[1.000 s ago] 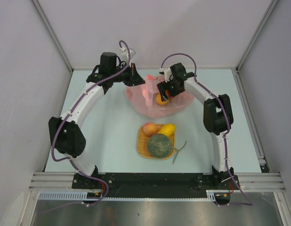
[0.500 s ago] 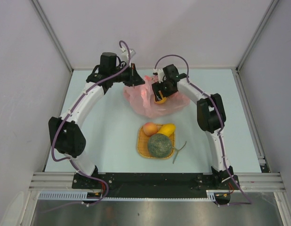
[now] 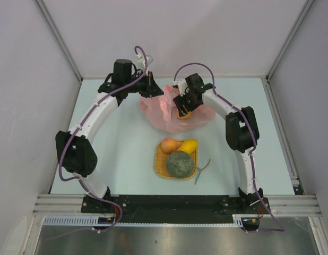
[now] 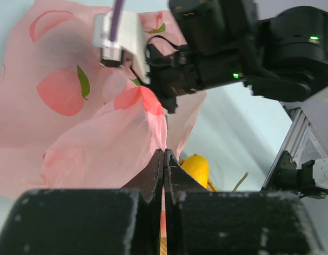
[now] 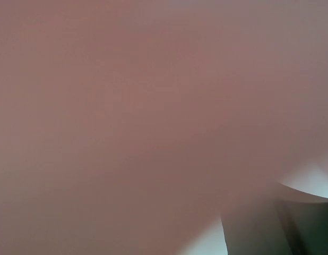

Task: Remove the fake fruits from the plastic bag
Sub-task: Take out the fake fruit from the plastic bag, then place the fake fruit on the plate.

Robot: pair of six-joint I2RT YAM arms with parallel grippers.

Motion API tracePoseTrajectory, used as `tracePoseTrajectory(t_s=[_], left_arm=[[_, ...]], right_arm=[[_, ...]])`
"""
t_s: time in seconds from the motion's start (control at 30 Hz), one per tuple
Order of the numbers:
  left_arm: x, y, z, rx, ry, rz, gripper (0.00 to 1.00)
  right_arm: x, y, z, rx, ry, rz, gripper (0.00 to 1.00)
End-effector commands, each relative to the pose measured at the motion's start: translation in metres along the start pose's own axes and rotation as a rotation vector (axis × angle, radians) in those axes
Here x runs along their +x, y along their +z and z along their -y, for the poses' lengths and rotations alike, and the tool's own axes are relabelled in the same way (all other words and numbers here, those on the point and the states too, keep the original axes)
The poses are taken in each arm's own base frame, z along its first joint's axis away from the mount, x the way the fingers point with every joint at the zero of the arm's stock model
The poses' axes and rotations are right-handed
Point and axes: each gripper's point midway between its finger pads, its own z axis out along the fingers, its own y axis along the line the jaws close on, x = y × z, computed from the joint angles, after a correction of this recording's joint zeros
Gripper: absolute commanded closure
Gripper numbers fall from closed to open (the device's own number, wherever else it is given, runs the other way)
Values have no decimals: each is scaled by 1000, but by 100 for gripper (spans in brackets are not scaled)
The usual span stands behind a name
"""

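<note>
The pink plastic bag (image 3: 172,119) lies at the back of the table. My left gripper (image 3: 153,91) is shut on its upper left edge and holds the film up; in the left wrist view the bag (image 4: 89,143) runs between the closed jaws (image 4: 164,154). My right gripper (image 3: 181,109) is down in the bag's mouth at an orange fruit (image 3: 184,113); its fingers are hidden. Pink film (image 5: 127,106) covers the right wrist view. A peach (image 3: 169,145), a yellow mango (image 3: 188,145) and a netted melon (image 3: 180,163) rest on the woven mat (image 3: 160,169).
A thin green stem (image 3: 201,171) lies on the table just right of the mat. The right arm's wrist (image 4: 217,53) fills the top of the left wrist view, close above the bag. Grey walls close in the table on three sides.
My right gripper has moved left and deeper into the bag, so less of the orange fruit shows. The left gripper has kept its hold in the same place.
</note>
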Motion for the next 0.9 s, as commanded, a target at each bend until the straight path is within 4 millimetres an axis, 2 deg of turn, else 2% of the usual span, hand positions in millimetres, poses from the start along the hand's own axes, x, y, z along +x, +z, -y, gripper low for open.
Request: tracePoseTrajectory(t_s=[0.0, 0.17, 0.23, 0.27, 0.37, 0.47, 0.5, 0.57, 0.6, 0.63, 0.67, 0.7, 0.77, 0.8, 0.87], left_arm=[[-19, -4, 12, 55, -19, 56, 100], [4, -7, 0, 14, -48, 24, 100], [17, -14, -6, -36, -17, -24, 100], [19, -18, -12, -71, 30, -34, 100], [26, -31, -20, -137, 111, -58, 100], [33, -32, -19, -127, 122, -86, 100], [34, -32, -19, -125, 124, -83, 100], [37, -32, -18, -118, 107, -66, 100], [38, -31, -14, -98, 99, -62, 100], [42, -30, -14, -91, 87, -58, 100], [40, -32, -9, -89, 50, -40, 100], [41, -34, -6, -82, 29, -31, 100], [45, -37, 5, -42, 3, 3, 100], [52, -36, 6, -27, -11, -3, 100], [51, -41, 8, -39, -34, 20, 100]], right_arm=[[-28, -72, -19, -19, -128, 94, 52], [-25, -126, -40, -79, -179, 149, 53], [-24, -137, -37, -86, -175, 177, 53], [-29, -153, -40, -93, -162, 217, 53], [-25, -172, -45, -129, -122, 250, 54], [-29, -204, -64, -135, -120, 326, 55], [-33, -224, -85, -152, -176, 364, 55], [-31, -240, -112, -167, -292, 380, 58], [-28, -246, -150, -208, -449, 389, 60], [-20, -257, -165, -202, -532, 400, 62], [-14, -260, -186, -227, -619, 397, 65], [-1, -263, -221, -280, -741, 384, 80], [12, -265, -245, -296, -816, 355, 100], [30, -263, -268, -359, -873, 315, 100], [50, -246, -284, -416, -941, 232, 100]])
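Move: The round yellow fruit is already gripped by the right fingers, down in the open bag. The basket it is taken to lies about 23 cm back from this hand, 2 cm to its left and some 3 cm lower. In it the peach sits about 17 cm back and 5 cm left, the long yellow fruit 18 cm back and 3 cm right, the melon 25 cm back and 1 cm left. From the left hand the basket is roughly 16 cm back, 5 cm right and 24 cm below. The round yellow fruit, still pinched in the right fingers, is lifted up out of the bag, then carried quickly back and to the left towards the basket, about 30 cm back and 22 cm up in all, the hand swinging counter-clockwise some 50 degrees and tipping its fingers upward late on. The left hand keeps its shut grip on the bag's edge, sinking and easing back about 5 cm each and a little left. ##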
